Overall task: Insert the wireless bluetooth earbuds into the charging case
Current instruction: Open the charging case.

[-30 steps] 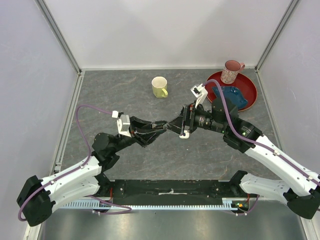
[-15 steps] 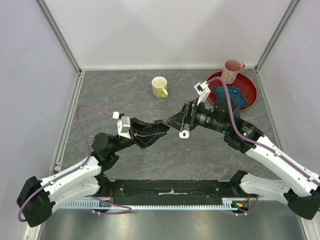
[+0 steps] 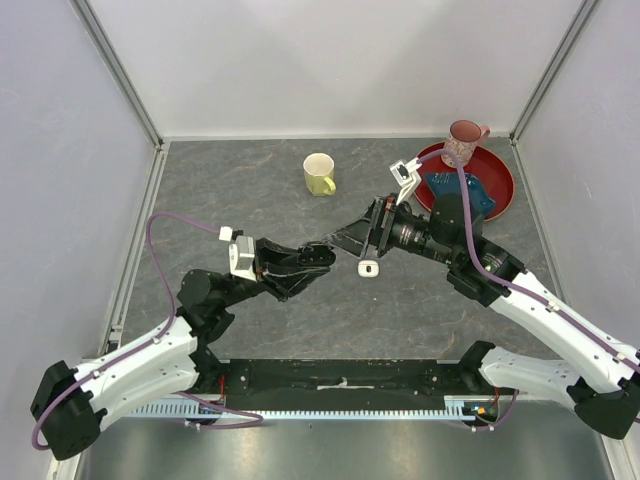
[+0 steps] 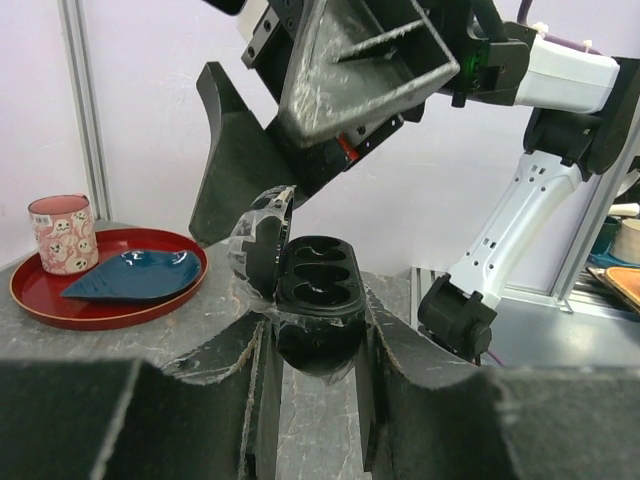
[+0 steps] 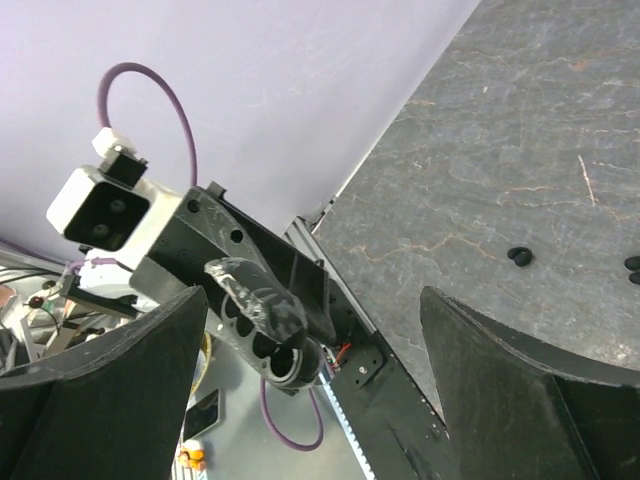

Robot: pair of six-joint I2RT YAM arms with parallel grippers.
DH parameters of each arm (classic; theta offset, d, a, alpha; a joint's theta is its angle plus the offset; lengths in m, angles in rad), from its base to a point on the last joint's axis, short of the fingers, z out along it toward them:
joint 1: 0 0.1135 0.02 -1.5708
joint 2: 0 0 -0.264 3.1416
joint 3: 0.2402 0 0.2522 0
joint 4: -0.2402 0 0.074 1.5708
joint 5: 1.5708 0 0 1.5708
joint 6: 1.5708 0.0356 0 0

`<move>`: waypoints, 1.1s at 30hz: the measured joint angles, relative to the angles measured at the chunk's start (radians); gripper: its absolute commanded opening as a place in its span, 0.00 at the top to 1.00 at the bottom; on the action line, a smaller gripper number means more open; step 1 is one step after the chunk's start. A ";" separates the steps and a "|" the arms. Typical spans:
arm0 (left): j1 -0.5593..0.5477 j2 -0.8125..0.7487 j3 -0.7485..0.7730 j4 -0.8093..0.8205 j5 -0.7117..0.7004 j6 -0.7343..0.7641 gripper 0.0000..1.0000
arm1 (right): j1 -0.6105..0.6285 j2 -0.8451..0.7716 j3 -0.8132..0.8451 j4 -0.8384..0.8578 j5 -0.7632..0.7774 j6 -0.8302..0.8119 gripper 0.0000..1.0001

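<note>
My left gripper (image 3: 318,256) is shut on the black charging case (image 4: 320,285), which it holds off the table with the lid (image 4: 258,240) swung open to the left. The case's slots face up; I cannot tell whether a bud sits in them. My right gripper (image 3: 350,243) stands open just right of and above the case (image 5: 262,325), not touching it. Two tiny black earbuds (image 5: 519,256) lie on the grey table, one at the right edge (image 5: 632,264) of the right wrist view. A small white object (image 3: 369,268) rests on the table under the right gripper.
A yellow mug (image 3: 319,174) stands at the back centre. At the back right a red tray (image 3: 503,172) carries a pink cup (image 3: 462,143) and a blue dish (image 3: 468,192). The enclosure walls close in the table on three sides.
The two grippers, tip to tip a second ago, are still close together. The right one moved up a little; the left one pulled slightly back with the case. The white object stayed put.
</note>
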 measured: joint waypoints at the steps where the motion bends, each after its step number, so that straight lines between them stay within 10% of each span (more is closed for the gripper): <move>1: 0.000 -0.005 -0.003 -0.006 -0.005 0.000 0.98 | -0.001 0.000 0.000 0.014 -0.007 0.008 0.06; 33: -0.001 -0.330 -0.045 -0.337 -0.087 0.021 0.98 | -0.114 0.169 -0.117 -0.094 0.164 0.011 0.40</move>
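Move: The black earbud nearest the middle lies on the table about 12 cm ahead of the right gripper, 7 cm to its left and some 35 cm below. From that gripper, the other black earbud is roughly 7 cm ahead and 18 cm left, the white case 10 cm ahead and 7 cm right, both at table height. From the left gripper, which holds the already open black charging case, the middle earbud lies about 16 cm ahead, 1 cm left and 32 cm down. Take the empty right gripper away from the open black case: raise it a couple of centimetres while easing right, then swing forward and sink towards the middle black earbud, ending about 14 cm lower and 7 cm farther out, fingers tipping down, turning clockwise and narrowing to under two-thirds open. Meanwhile draw the left gripper some 4 cm left and slightly back, keeping its grip on the case. ##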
